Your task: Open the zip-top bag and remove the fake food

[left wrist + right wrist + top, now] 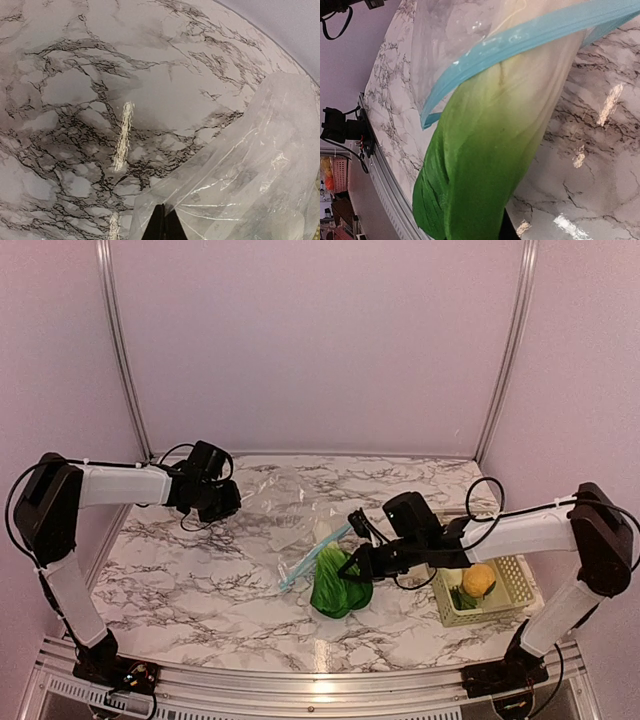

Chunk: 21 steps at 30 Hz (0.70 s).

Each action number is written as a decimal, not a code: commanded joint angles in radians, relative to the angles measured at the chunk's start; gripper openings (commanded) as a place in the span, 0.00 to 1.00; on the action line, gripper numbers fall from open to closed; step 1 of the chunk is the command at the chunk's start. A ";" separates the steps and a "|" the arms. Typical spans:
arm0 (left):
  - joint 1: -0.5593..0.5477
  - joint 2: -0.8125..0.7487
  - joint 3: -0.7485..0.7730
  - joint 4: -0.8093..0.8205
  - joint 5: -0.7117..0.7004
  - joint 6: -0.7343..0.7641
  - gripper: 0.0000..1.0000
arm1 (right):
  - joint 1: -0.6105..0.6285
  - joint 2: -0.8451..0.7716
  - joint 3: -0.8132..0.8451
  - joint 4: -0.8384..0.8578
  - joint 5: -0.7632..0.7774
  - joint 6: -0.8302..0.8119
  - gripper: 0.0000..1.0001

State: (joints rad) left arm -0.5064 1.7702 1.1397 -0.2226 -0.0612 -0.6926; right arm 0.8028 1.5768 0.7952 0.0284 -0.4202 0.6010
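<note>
The clear zip-top bag (283, 508) lies crumpled mid-table, its light blue zipper strip (308, 568) toward the front. My left gripper (226, 502) is shut on the bag's far left edge; in the left wrist view the black fingertips (164, 223) pinch the clear plastic (240, 175). My right gripper (352, 568) is shut on the fake food, a green leafy vegetable (338, 590). In the right wrist view the vegetable (485, 170) fills the lower middle of the frame and hides most of the jaws. Its pale stem still passes under the blue strip (520, 45) into the bag mouth, while the leaves are outside.
A pale yellow-green lattice basket (512, 575) stands at the right beside the right arm and holds a yellow-orange round fruit (478, 580) and a small green piece. The table's front rail (320, 680) runs just below the vegetable.
</note>
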 commanded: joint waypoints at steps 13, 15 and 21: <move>0.074 0.029 0.042 -0.074 0.009 0.068 0.00 | -0.020 -0.303 0.038 -0.366 0.086 -0.083 0.02; 0.075 0.029 0.042 -0.076 0.021 0.077 0.00 | -0.031 -0.341 0.038 -0.396 0.112 -0.077 0.02; 0.075 0.005 0.046 -0.102 0.029 0.098 0.00 | -0.104 -0.436 0.060 -0.505 0.197 -0.073 0.02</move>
State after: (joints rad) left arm -0.4381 1.7969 1.1652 -0.2817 -0.0422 -0.6254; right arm 0.7494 1.1938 0.8062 -0.3695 -0.3130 0.5270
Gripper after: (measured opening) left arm 0.005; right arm 0.093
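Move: The basket that the held green vegetable is bound for lies about 27 cm to the right of the right hand, some 2 cm farther out and 6 cm lower; the orange fruit in it is about 26 cm right, level fore and aft and 6 cm lower. The bag's blue zip strip is some 6 cm left, 3 cm ahead and 2 cm below. From the left hand, the vegetable is roughly 22 cm right, 18 cm back and 2 cm lower. Still gripping the green vegetable by its leafy end, the right hand lifts it some 7 cm and carries it about 7 cm right towards the basket, easing back a little at first, so that the stem comes free of the bag's mouth. The left fingers stay shut on the bag's far corner and draw it about 3 cm left, away from the vegetable. ##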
